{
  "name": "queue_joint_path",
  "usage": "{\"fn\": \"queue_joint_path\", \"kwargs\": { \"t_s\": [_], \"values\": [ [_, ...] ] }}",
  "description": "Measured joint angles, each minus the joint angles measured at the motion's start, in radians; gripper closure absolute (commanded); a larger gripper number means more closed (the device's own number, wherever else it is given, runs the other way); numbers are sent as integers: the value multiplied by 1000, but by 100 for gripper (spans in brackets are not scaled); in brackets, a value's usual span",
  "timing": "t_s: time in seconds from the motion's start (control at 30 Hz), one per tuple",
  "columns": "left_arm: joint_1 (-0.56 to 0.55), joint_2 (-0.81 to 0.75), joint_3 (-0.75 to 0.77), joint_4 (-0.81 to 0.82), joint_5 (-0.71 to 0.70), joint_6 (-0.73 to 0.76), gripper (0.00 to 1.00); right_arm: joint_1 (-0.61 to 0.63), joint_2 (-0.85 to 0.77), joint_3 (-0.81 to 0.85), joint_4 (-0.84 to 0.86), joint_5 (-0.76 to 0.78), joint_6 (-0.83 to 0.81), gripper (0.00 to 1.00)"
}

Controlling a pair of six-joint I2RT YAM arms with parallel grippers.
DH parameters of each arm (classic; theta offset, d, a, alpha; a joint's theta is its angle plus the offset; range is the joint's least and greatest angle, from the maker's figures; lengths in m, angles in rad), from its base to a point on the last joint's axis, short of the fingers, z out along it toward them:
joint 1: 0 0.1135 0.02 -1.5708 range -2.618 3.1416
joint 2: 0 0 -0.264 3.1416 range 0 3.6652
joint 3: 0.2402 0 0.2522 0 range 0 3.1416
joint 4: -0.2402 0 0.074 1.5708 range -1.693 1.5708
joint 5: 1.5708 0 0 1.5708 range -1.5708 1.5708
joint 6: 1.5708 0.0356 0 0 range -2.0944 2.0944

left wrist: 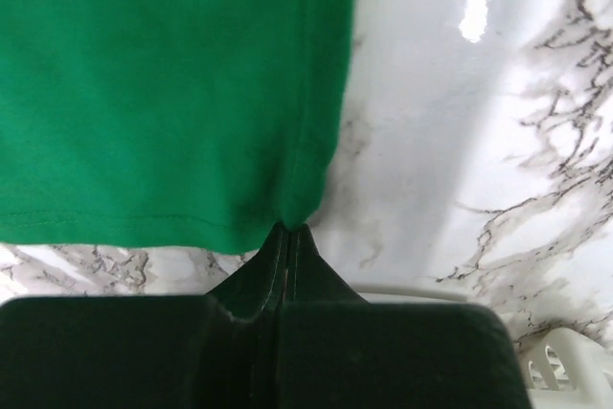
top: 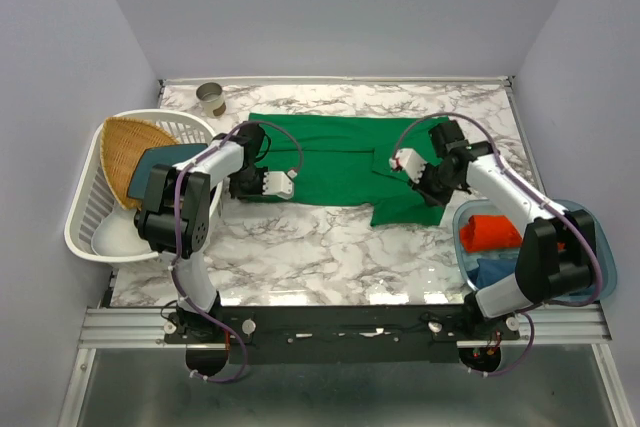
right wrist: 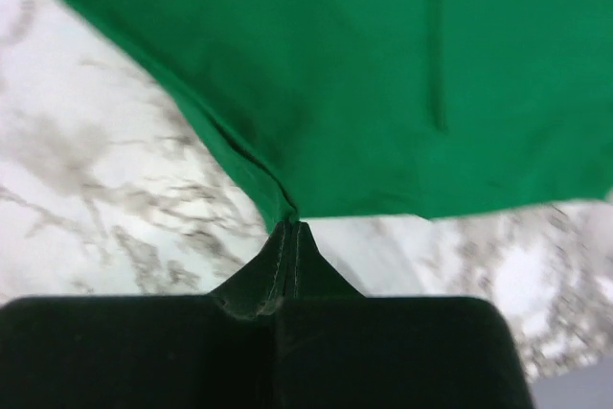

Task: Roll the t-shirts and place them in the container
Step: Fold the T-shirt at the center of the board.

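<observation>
A bright green t-shirt [top: 335,162] lies spread flat across the middle of the marble table. My left gripper [top: 243,183] is shut on its near left corner; the left wrist view shows the jaws [left wrist: 289,229] pinching the hem of the green cloth [left wrist: 163,83]. My right gripper [top: 432,192] is shut on the near right corner; the right wrist view shows the tips [right wrist: 292,225] pinching a fold of the green cloth [right wrist: 383,74]. An orange-red rolled t-shirt [top: 491,230] and a blue one [top: 493,272] lie in the blue bin at the right.
A white laundry basket [top: 82,217] at the left holds a wicker tray [top: 130,147] and a dark teal plate [top: 165,159]. A small cup [top: 211,99] stands at the back left. A translucent blue bin [top: 590,222] sits at the right edge.
</observation>
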Motion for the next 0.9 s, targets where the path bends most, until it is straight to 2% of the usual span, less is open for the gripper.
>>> {"fn": "queue_joint_path", "kwargs": {
  "t_s": [0.17, 0.67, 0.9],
  "values": [
    [1, 7, 59, -3, 6, -50, 100, -101, -2, 128, 2, 38, 3, 100],
    [23, 145, 382, -76, 7, -198, 100, -113, 29, 351, 47, 130, -10, 100],
    [62, 184, 470, -87, 6, -267, 100, -144, 64, 368, 83, 175, -29, 100]
  ]
}}
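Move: The green T-shirt's far left corner, where the held near corner is being taken, lies some 18 cm ahead and 3 cm right of the left hand, just below it. The metal cup is roughly 20 cm ahead and 6 cm left; the white basket's middle is 20 cm left and 2 cm ahead. From the right hand, the shirt's far right corner is about 19 cm ahead, 4 cm right and 6 cm down, and the orange roll about 8 cm back and 18 cm right. Keep both grippers shut on the T-shirt's near side and carry it forward over the shirt towards the far edge: the left about 10 cm forward while rising 6, turning counter-clockwise, the right forward some 12 cm and up nearly as much, drifting right, with its fingertips tilting forward some 25 degrees. Ease the right one's climb near the end. ##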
